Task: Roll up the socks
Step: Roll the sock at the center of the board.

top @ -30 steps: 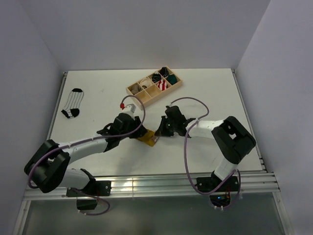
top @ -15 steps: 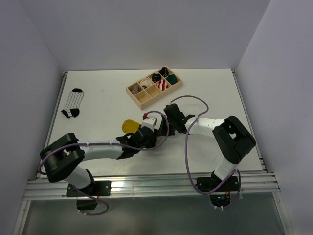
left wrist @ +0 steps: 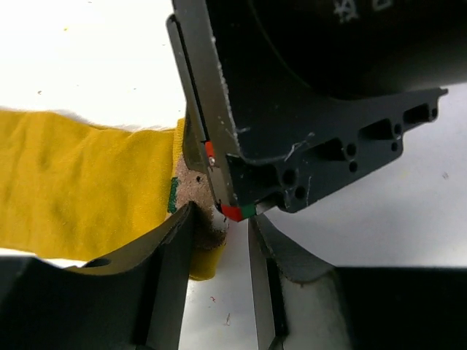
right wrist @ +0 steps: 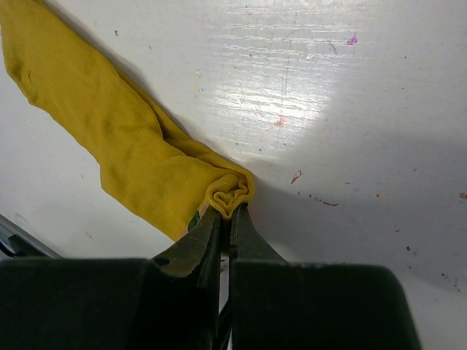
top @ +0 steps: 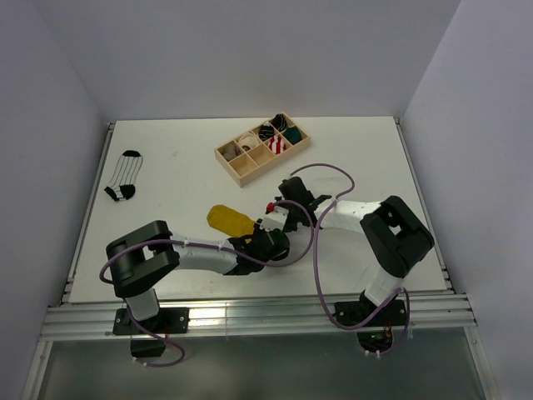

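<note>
The mustard-yellow sock (top: 226, 219) lies flat in the middle of the table, stretching left from both grippers. My right gripper (right wrist: 230, 211) is shut on its bunched, folded end (right wrist: 232, 191). My left gripper (left wrist: 219, 222) faces the right gripper (left wrist: 292, 109) at that same end. It is open, with the sock's edge against its left finger (left wrist: 171, 270) and the right gripper's taped tip in the gap. In the top view the left gripper (top: 265, 240) and right gripper (top: 281, 218) nearly touch. The white sock with black stripes (top: 125, 175) lies far left, apart from both arms.
A wooden divided tray (top: 236, 163) with rolled bundles stands at the back centre. Purple cables loop over the right arm (top: 366, 218). The left arm (top: 191, 252) stretches low across the near side of the table.
The left arm has swung right along the near side, bringing its gripper up to the right gripper. The yellow sock now lies stretched out to the left. The right gripper has kept its hold.
</note>
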Robot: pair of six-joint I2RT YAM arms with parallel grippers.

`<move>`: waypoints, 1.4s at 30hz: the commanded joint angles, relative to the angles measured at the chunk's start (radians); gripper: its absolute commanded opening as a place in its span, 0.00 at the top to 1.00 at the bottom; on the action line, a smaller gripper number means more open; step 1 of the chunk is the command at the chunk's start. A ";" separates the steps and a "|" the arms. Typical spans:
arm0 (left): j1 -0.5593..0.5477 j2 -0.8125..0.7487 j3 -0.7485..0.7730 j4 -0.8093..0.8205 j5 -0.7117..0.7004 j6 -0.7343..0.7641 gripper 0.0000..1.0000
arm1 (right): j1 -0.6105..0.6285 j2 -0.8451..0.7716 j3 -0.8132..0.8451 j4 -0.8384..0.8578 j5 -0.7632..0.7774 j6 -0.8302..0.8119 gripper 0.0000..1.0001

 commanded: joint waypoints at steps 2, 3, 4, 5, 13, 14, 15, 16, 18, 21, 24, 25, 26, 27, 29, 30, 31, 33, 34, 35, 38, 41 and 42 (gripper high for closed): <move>-0.009 0.037 0.040 -0.142 -0.117 -0.097 0.60 | 0.000 0.009 0.027 0.007 -0.017 -0.005 1.00; -0.009 0.039 0.044 -0.161 -0.134 -0.114 0.60 | -0.001 0.013 0.025 0.009 -0.023 -0.005 1.00; -0.010 0.040 0.047 -0.205 -0.141 -0.129 0.60 | 0.000 0.014 0.024 0.010 -0.026 -0.005 1.00; -0.009 0.045 0.047 -0.222 -0.153 -0.151 0.59 | -0.001 0.016 0.022 0.012 -0.029 -0.005 1.00; -0.009 0.060 0.052 -0.305 -0.167 -0.199 0.82 | -0.024 -0.013 -0.003 0.044 -0.086 -0.001 1.00; -0.009 0.062 0.052 -0.301 -0.162 -0.196 0.88 | -0.027 -0.021 -0.006 0.049 -0.093 0.002 1.00; -0.007 0.065 0.056 -0.299 -0.158 -0.191 0.94 | -0.034 -0.032 -0.010 0.067 -0.102 0.004 1.00; -0.007 0.070 0.058 -0.296 -0.150 -0.180 0.99 | -0.035 -0.041 -0.018 0.078 -0.118 0.010 1.00; -0.006 0.071 0.061 -0.290 -0.141 -0.173 1.00 | -0.040 -0.061 -0.032 0.122 -0.139 0.016 1.00; 0.008 0.050 0.037 -0.252 -0.092 -0.156 1.00 | -0.055 -0.099 -0.079 0.217 -0.178 0.047 0.90; 0.055 -0.010 -0.014 -0.189 0.018 -0.143 0.99 | -0.084 -0.154 -0.134 0.311 -0.188 0.073 0.59; 0.072 -0.047 -0.029 -0.166 0.054 -0.137 1.00 | -0.092 -0.168 -0.156 0.325 -0.187 0.073 0.52; 0.086 -0.067 -0.042 -0.147 0.135 -0.139 1.00 | -0.110 -0.194 -0.168 0.348 -0.184 0.076 0.43; 0.120 -0.081 -0.066 -0.118 0.173 -0.140 1.00 | -0.121 -0.208 -0.196 0.363 -0.179 0.085 0.39; 0.154 -0.122 -0.100 -0.076 0.308 -0.149 1.00 | -0.155 -0.249 -0.232 0.426 -0.178 0.102 0.32; 0.190 -0.131 -0.108 -0.043 0.366 -0.165 1.00 | -0.164 -0.260 -0.265 0.441 -0.170 0.110 0.31; 0.212 -0.145 -0.117 -0.028 0.416 -0.172 1.00 | -0.169 -0.279 -0.277 0.455 -0.167 0.110 0.31; 0.272 -0.156 -0.143 0.006 0.558 -0.194 1.00 | -0.169 -0.282 -0.297 0.475 -0.162 0.099 0.31; 0.293 -0.167 -0.152 0.043 0.601 -0.214 1.00 | -0.167 -0.279 -0.302 0.486 -0.178 0.102 0.31; 0.312 -0.168 -0.166 0.057 0.644 -0.226 1.00 | -0.167 -0.265 -0.308 0.509 -0.185 0.105 0.31; 0.390 -0.173 -0.193 0.110 0.782 -0.284 1.00 | -0.155 -0.228 -0.326 0.568 -0.207 0.116 0.32; 0.477 -0.162 -0.242 0.197 0.924 -0.364 1.00 | -0.118 -0.182 -0.326 0.598 -0.205 0.122 0.33; 0.515 -0.156 -0.252 0.215 0.956 -0.399 1.00 | -0.109 -0.170 -0.326 0.609 -0.204 0.133 0.33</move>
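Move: The sock's rolled end lies with its middle about 2 cm ahead of the left hand and 2 cm to its left, about 1 cm lower. The right hand already pinches the roll near its far end, so the roll's middle is some 2 cm back from that hand and 1 cm to its left. The flat tail is centred roughly 9 cm left and 6 cm ahead of the left hand; the compartment box stands straight ahead of it, some 30 cm out. The sock's rolled end changes hands: the left gripper slips about 2 cm left over its near part and shuts on it, while the right keeps its pinch. The right then opens, lifts off some 6 cm up and 3 cm to the right, and sinks slightly. Keeping its grip, the left twists about 40 degrees counter-clockwise, looking along its fingers, and eases left and forward towards the flat tail. ##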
